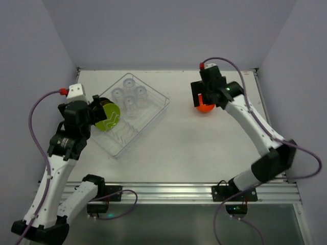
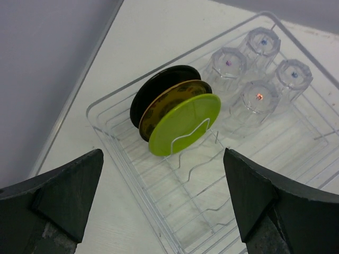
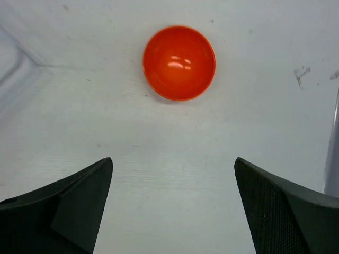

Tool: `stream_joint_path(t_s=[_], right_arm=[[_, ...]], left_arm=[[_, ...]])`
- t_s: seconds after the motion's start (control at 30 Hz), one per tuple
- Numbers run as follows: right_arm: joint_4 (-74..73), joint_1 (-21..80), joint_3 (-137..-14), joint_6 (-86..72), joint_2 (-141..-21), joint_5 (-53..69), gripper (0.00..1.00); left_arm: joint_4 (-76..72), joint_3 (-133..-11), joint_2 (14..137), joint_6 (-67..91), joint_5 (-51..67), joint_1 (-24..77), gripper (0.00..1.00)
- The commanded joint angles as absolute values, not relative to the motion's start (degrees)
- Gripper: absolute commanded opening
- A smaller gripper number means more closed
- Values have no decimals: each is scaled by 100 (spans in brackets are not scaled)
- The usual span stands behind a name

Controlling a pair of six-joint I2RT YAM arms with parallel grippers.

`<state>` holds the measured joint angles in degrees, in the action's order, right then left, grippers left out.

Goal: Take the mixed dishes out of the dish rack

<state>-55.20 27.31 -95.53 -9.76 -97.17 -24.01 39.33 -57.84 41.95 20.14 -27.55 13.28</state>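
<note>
The dish rack (image 1: pixel 148 116) sits left of centre on the table, a clear-looking wire basket (image 2: pixel 122 159). Round plates stand upright in its tines: a yellow-green face (image 2: pixel 185 123) toward me and a black one (image 2: pixel 159 84) behind, seen from above as the plate (image 1: pixel 108 116). Several clear tumblers (image 2: pixel 258 98) stand upside down at the rack's far end (image 1: pixel 130 96). My left gripper (image 1: pixel 96 113) hangs open well above the plates (image 2: pixel 163 151). The orange bowl (image 3: pixel 179 62) rests on the table at the right, outside the rack (image 1: pixel 207 107). My right gripper (image 3: pixel 174 159) is open above it, touching nothing (image 1: pixel 201 99).
Grey walls close in the table on the left, back and right. A metal rail (image 3: pixel 332 148) runs along the table's near edge. A corner of the rack (image 3: pixel 16 69) shows at the left of the right wrist view.
</note>
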Motion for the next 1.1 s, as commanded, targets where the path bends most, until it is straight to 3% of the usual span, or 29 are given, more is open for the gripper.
stream_joint_path(t_s=[0.0,0.2,0.3,0.37,0.43,0.67,1.07], right_arm=[[-4318,2803,-8502,-1213,-7739,-1470,99],[-2418,2839,-5358,-1204,-4700,-221,99],[-2119,2839,-4810,-1536,-3897,-169,99],[-2013,2839,-4641,-1600,-3692,104,98],[-2013,2839,-4509,-1670,-3586,106,97],[-2083,2848,-4641,-1670,-3858,712,96],[-2004,3207,-4483,-1591,-3463,694,95]], left_arm=[[4165,-6230,5288,1145,-2251,1380,100],[4323,-6916,7161,633,-2266,1380,100],[4317,-7102,7628,466,-2303,1380,99],[4045,-6875,7594,300,-2023,1380,98],[3789,-6768,7594,246,-1951,1371,90],[3963,-6960,8191,211,-2382,1380,76],[4535,-7629,9079,141,-3225,1362,73]])
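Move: The green plate stands in the rack about 11 cm ahead of my left hand, 1 cm to its right and 20 cm below. Close behind it, the brown plate is 2 cm farther out and 2 cm more to the left, the black plate 4 cm farther and 5 cm more left; the nearest glass is some 6 cm beyond it and 11 cm to its right. From my right hand the green plate lies about 45 cm left, 1 cm back and 13 cm below. I swing my empty left hand forward about 10 cm and down nearly 14 cm to the green plate's upper edge, fast at first, then easing in, tipping the fingers down some 40 degrees and narrowing them to about three-quarters open, not yet gripping. Meanwhile my open right hand pulls back away from the orange bowl, rising, then sinking partway, and turning counter-clockwise. ##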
